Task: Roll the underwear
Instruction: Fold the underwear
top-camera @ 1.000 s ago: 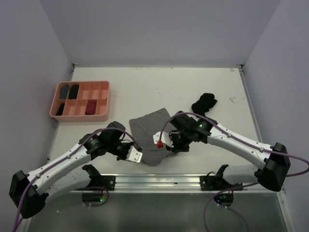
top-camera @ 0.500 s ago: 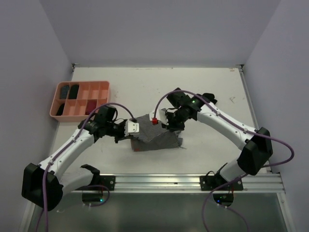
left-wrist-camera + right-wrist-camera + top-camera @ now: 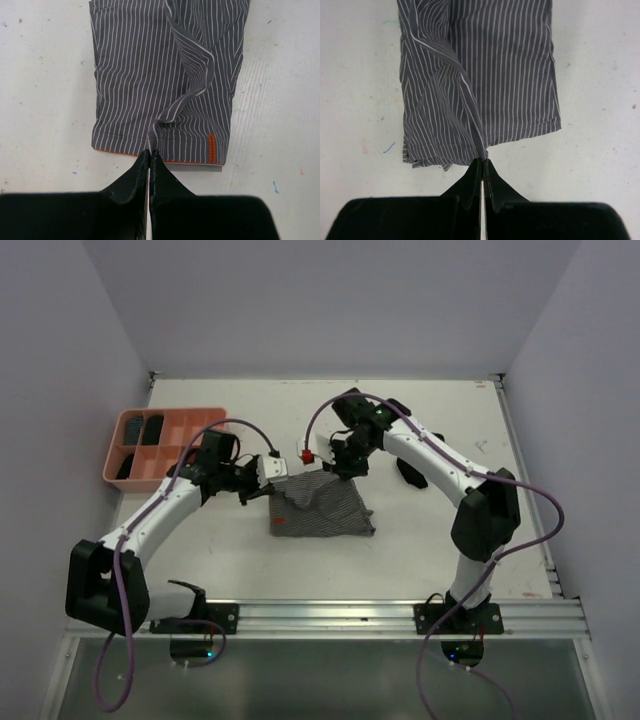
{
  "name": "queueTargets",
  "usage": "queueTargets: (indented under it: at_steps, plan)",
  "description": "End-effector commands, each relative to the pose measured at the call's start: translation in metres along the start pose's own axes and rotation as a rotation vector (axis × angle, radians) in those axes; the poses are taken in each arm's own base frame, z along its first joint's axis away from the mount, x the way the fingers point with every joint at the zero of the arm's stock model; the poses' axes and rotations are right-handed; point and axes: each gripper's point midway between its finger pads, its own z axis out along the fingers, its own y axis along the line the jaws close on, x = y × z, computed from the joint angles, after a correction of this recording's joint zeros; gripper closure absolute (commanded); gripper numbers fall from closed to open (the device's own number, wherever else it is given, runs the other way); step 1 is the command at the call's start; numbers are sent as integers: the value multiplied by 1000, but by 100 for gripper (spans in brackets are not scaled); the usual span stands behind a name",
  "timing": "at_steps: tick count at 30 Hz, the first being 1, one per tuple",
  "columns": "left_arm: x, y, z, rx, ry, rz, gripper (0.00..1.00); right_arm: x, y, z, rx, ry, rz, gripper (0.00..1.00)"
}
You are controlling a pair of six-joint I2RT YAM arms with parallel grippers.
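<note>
The grey-and-white striped underwear (image 3: 322,510) lies folded on the white table, with its orange-edged waistband and orange label facing the left wrist camera. My left gripper (image 3: 150,152) is shut on that waistband edge (image 3: 125,150), which bunches up into a ridge. On the opposite edge, my right gripper (image 3: 483,161) is shut on a pinched fold of the same striped cloth (image 3: 505,75). Seen from above, the left gripper (image 3: 274,494) holds the garment partway along its left edge and the right gripper (image 3: 335,472) partway along its right edge. The black underwear (image 3: 408,473) lies to the right, partly behind the right arm.
A salmon-pink compartment tray (image 3: 214,445) stands at the far left, with dark rolled items in some compartments. The side walls stand close at the left and right table edges. A metal rail (image 3: 330,616) runs along the near edge.
Both grippers moved from near the front edge toward the far side, pulling the striped cloth along by a raised ridge. The garment is now a folded, smaller patch.
</note>
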Motion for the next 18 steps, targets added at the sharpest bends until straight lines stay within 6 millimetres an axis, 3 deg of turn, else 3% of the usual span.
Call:
queueTargets:
  at_steps: [1,9,18]
  plan:
    - [-17,29,-2,-56,-54,41,100,-3,-21,-13,30,-5,-31,100]
    - [-13,70,7,-116,-45,-4,100,10,-56,7,13,-7,22,100]
    - [16,111,47,-95,13,-143,100,30,-98,48,-1,-18,113,100]
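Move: Ahead of both closed hands is the far edge of the underwear's lower layer: about 10 cm out and 12 cm down from the left hand, about 13 cm out and 15 cm down from the right, with no sideways offset from either. The pink tray stands some 31 cm left and 20 cm ahead of the left hand. A black cloth lies roughly 22 cm to the right of the right hand and 15 cm ahead. Carrying the underwear's raised near edge forward over its lower layer, both hands keep their pinch and travel about 9 cm side by side towards the far edge. They sink mostly in the second half, the right by about 5 cm and the left by some 3 cm, their spacing unchanged. ##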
